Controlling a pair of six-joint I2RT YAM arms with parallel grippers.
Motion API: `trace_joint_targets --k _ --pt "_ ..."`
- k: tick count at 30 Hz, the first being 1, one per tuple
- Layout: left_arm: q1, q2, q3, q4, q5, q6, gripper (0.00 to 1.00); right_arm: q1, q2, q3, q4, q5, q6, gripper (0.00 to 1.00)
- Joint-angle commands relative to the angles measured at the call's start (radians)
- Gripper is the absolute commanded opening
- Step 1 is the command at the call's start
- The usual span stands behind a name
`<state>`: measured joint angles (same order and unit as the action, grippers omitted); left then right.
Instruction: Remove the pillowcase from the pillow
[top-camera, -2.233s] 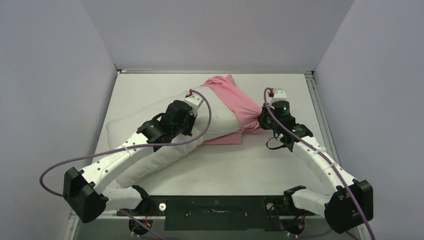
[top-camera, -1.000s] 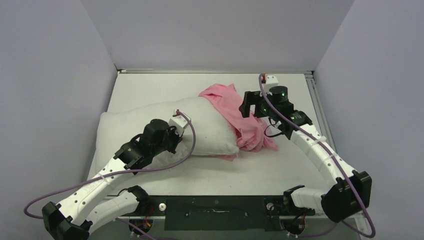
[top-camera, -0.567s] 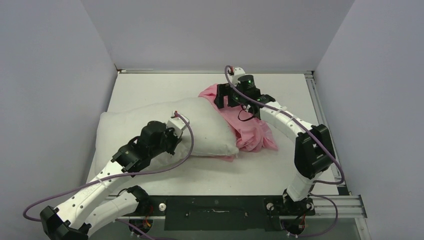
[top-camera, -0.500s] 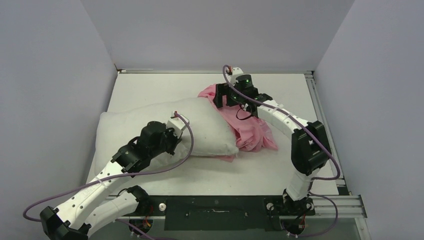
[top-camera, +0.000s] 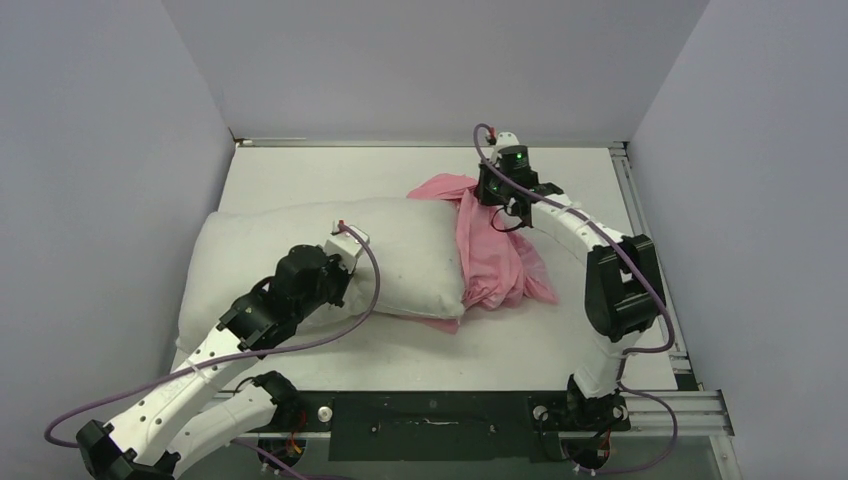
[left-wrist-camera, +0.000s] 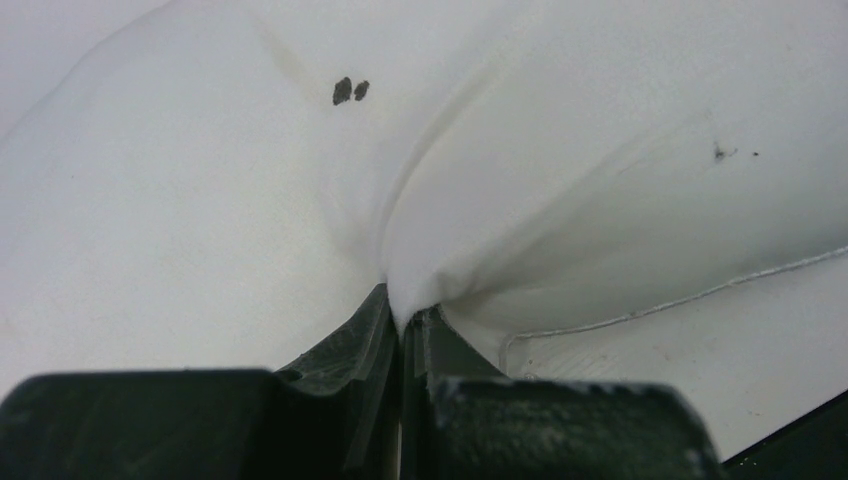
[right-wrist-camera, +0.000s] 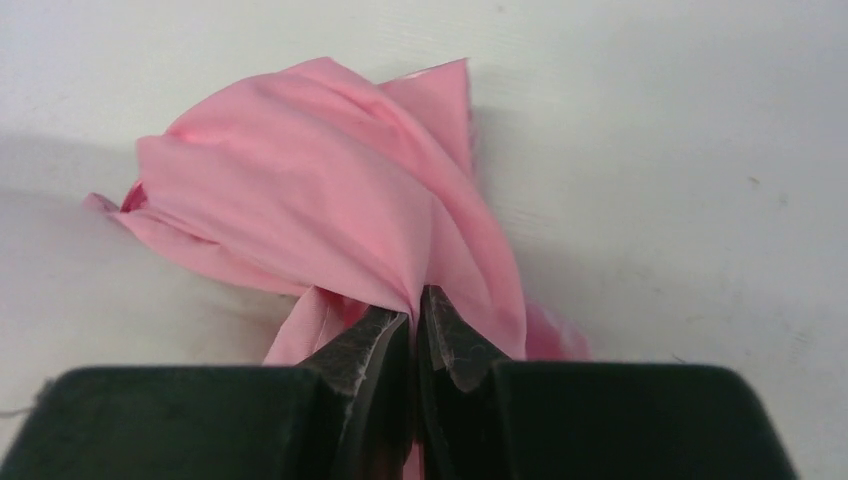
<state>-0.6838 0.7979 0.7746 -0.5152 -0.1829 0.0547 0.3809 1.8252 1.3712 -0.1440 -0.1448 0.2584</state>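
Observation:
The big white pillow (top-camera: 260, 245) lies across the left and middle of the table, dark specks showing on it (left-wrist-camera: 348, 90). The pink pillowcase (top-camera: 490, 250) is bunched round the pillow's right end, and a strip of it pokes out under the front edge. My left gripper (left-wrist-camera: 405, 315) is shut on a pinch of white pillow fabric near the front seam; from above it sits at the pillow's middle front (top-camera: 345, 258). My right gripper (right-wrist-camera: 413, 300) is shut on a gathered fold of the pillowcase (right-wrist-camera: 300, 190), at the far top of the pink bunch (top-camera: 492, 200).
White table (top-camera: 330, 175) enclosed by pale walls at the back and both sides. A metal rail (top-camera: 632, 210) runs along the right edge. The black base plate (top-camera: 430, 425) with both arm mounts lies at the near edge. My right arm arches over the table's right side.
My right gripper, open over the pillowcase's far end, has shut on the pink fabric and moved right. The fabric has drawn up into loose folds. The pillow shifted slightly left.

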Motion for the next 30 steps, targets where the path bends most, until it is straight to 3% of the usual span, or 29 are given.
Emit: trace_joint_targets --k 1,14,24,30 --pt "0.029 -0.052 -0.001 0.075 -0.073 -0.018 0.0 -0.108 -0.13 -0.035 0.01 0.098 -0.002 0.05" --pt "0.1 -0.216 -0.052 0.168 -0.146 -0.048 0.0 -0.354 -0.362 -0.075 -0.032 0.184 -0.009 0.05" --pt "0.131 -0.33 -0.094 0.217 -0.251 -0.08 0.0 -0.407 -0.427 0.06 -0.063 0.226 -0.05 0.05" --pt "0.133 -0.309 -0.087 0.215 -0.201 -0.069 0.0 -0.394 -0.419 0.083 -0.057 -0.003 -0.007 0.07"
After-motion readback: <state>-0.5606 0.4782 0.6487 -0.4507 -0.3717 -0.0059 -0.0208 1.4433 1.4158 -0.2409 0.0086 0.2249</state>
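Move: The right hand already pinches the pillowcase near its far end; the bundle's middle lies about 13 cm back and 2 cm right of it, some 8 cm lower, and the pillow's bare right end is about 14 cm back and 9 cm left. Open table lies towards the far right corner, roughly 31 cm right and 13 cm ahead. The left hand already grips the pillow, whose middle is about 4 cm ahead and 5 cm left; from there the pillowcase is some 31 cm right and 8 cm ahead. Keeping its pinch on the pillowcase, the right hand sweeps fast to the right, away from the pillow, by about 23 cm, soon also climbing some 18 cm, while turning about 30 degrees clockwise with its fingers tipping up. The left hand keeps hold of the pillow and pulls the other way, left and a little up, turning counter-clockwise with its fingers tilting up. ##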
